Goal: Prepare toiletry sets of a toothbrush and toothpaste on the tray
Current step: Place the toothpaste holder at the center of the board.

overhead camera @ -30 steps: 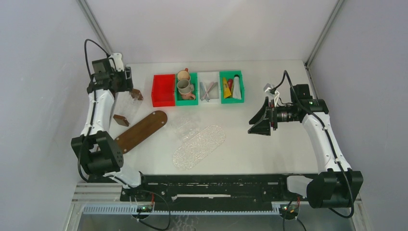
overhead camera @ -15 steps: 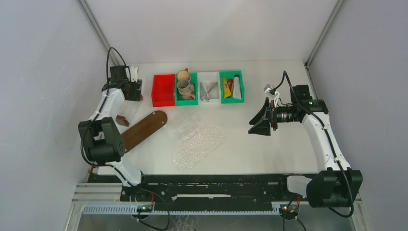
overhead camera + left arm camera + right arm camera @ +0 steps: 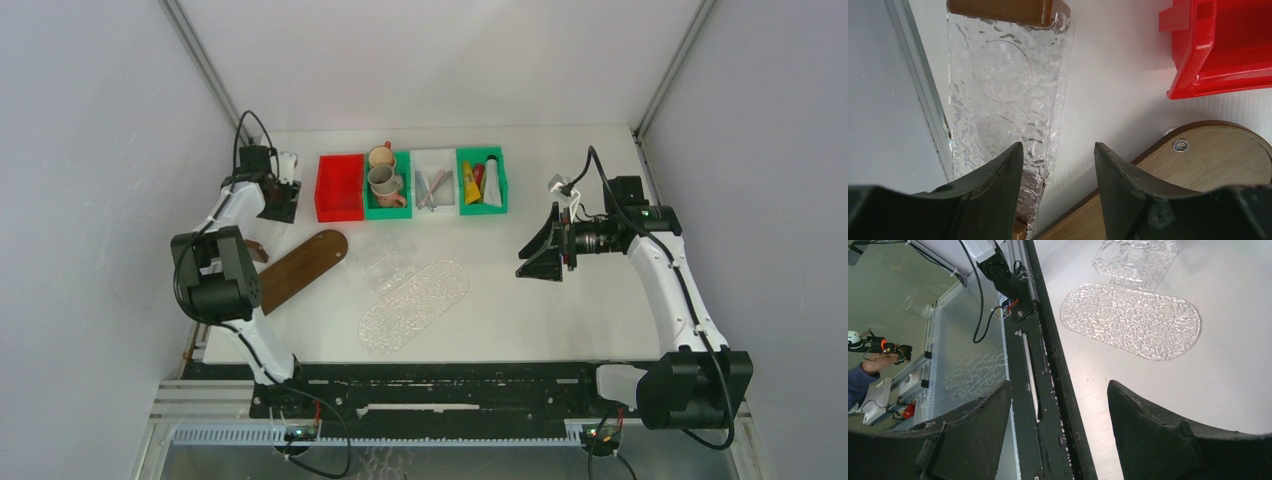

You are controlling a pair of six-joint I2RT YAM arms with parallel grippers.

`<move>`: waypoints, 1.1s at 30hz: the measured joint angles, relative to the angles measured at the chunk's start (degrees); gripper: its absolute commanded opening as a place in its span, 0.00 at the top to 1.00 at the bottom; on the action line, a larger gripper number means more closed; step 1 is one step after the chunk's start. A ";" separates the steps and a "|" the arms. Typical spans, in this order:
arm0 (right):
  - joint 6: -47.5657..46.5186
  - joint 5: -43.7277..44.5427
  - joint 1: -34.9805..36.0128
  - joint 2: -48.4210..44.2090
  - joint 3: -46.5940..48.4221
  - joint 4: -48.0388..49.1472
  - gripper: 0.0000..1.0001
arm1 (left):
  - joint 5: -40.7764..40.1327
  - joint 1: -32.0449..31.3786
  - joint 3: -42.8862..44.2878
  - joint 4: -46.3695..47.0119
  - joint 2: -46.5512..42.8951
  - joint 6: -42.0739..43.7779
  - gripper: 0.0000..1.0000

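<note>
Pale toothbrushes (image 3: 432,187) lie in a white bin, and yellow (image 3: 469,185), red and white tubes fill the green bin (image 3: 481,180) beside it. A wooden oval tray (image 3: 295,268) and a clear textured oval tray (image 3: 415,305) lie on the table. My left gripper (image 3: 279,199) hovers at the far left, between the wall and the red bin (image 3: 340,187). In the left wrist view it (image 3: 1058,145) is open over the edge of a clear textured plate, holding nothing. My right gripper (image 3: 538,257) hangs open and empty at mid right, pointing left across the table.
A clear textured plate (image 3: 1003,75) with a brown wooden block (image 3: 1003,7) at its far end lies along the left wall, by my left finger. Three cups (image 3: 385,180) sit in a green bin. A small clear rectangular piece (image 3: 385,262) lies near the trays.
My left gripper has moved right and down from the back-left corner toward the red bin, and its jaws have narrowed a little. The right arm has not moved.
</note>
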 measured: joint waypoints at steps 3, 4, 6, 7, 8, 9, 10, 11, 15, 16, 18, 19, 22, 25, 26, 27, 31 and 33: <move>0.00 0.07 0.00 0.13 0.00 0.00 0.22 | -0.28 0.00 0.02 0.04 0.20 0.07 0.41; 0.00 0.09 0.00 0.17 0.00 0.00 0.22 | -0.42 0.00 0.00 0.04 0.20 0.17 0.41; 0.00 0.22 0.00 0.28 0.00 0.00 0.22 | -0.61 0.00 0.02 0.15 0.22 0.48 0.41; 0.00 0.22 0.00 0.35 0.00 0.02 0.22 | -0.70 0.00 0.02 0.24 0.26 0.55 0.41; 0.00 0.24 0.00 0.48 0.00 0.02 0.22 | -0.87 0.00 0.02 0.31 0.35 0.61 0.41; 0.00 0.26 0.00 0.61 0.00 0.02 0.22 | -0.96 0.02 0.02 0.33 0.50 0.66 0.41; 0.00 0.35 0.00 0.72 0.00 0.02 0.22 | -1.01 0.11 0.13 0.28 0.76 0.87 0.41; 0.00 0.44 0.00 0.81 0.00 0.00 0.22 | -1.01 0.17 0.35 0.28 1.16 0.98 0.41; 0.00 0.70 0.00 1.11 0.00 0.00 0.22 | -1.03 0.48 1.09 0.50 2.84 1.42 0.47; 0.00 0.74 0.00 1.20 0.00 0.02 0.22 | -1.03 0.57 1.18 0.57 3.06 1.53 0.49; 0.00 0.87 0.00 1.40 0.00 0.02 0.22 | -1.03 0.81 1.25 0.81 3.37 1.73 0.53; 0.00 0.90 0.00 1.46 0.00 0.02 0.22 | -1.03 0.90 1.33 0.87 3.45 1.97 0.55; 0.00 1.03 0.00 1.62 0.00 0.02 0.22 | -1.01 1.05 1.49 0.94 3.48 2.16 0.61; 0.00 1.09 0.17 1.73 0.00 0.02 0.22 | -0.98 1.16 1.51 0.96 3.48 2.91 0.70; 0.00 1.09 0.26 1.73 0.00 0.02 0.22 | -1.01 1.18 1.51 0.98 3.48 3.10 0.74; 0.00 1.09 0.28 1.73 0.00 0.02 0.22 | -0.90 1.20 1.51 0.98 3.48 3.48 0.77; 0.00 1.11 0.33 1.73 0.00 0.02 0.22 | -0.11 1.25 1.33 1.14 3.17 4.68 0.80; 0.00 1.11 0.33 1.73 0.00 0.02 0.22 | 0.61 1.29 0.87 1.40 2.69 5.18 0.80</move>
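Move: Some 4 cm to the left of the left hand, level with it fore and aft and about 3 cm below, is the middle of the toothpaste holder, a clear body with a brown block at each end. From that hand, the brown board lies roughly 13 cm back and 3 cm right, the red bin about 8 cm ahead and 13 cm right. From the right hand, the holder is around 58 cm left, 20 cm ahead and 20 cm lower. Easing about 1.5 cm left and as much down onto the holder's right-hand edge, with a slight push forward, the left hand brings its half-open fingers astride the clear side strip. They then close to roughly a quarter open and pinch the strip, midway between the brown end blocks, load rising at the gripper. ##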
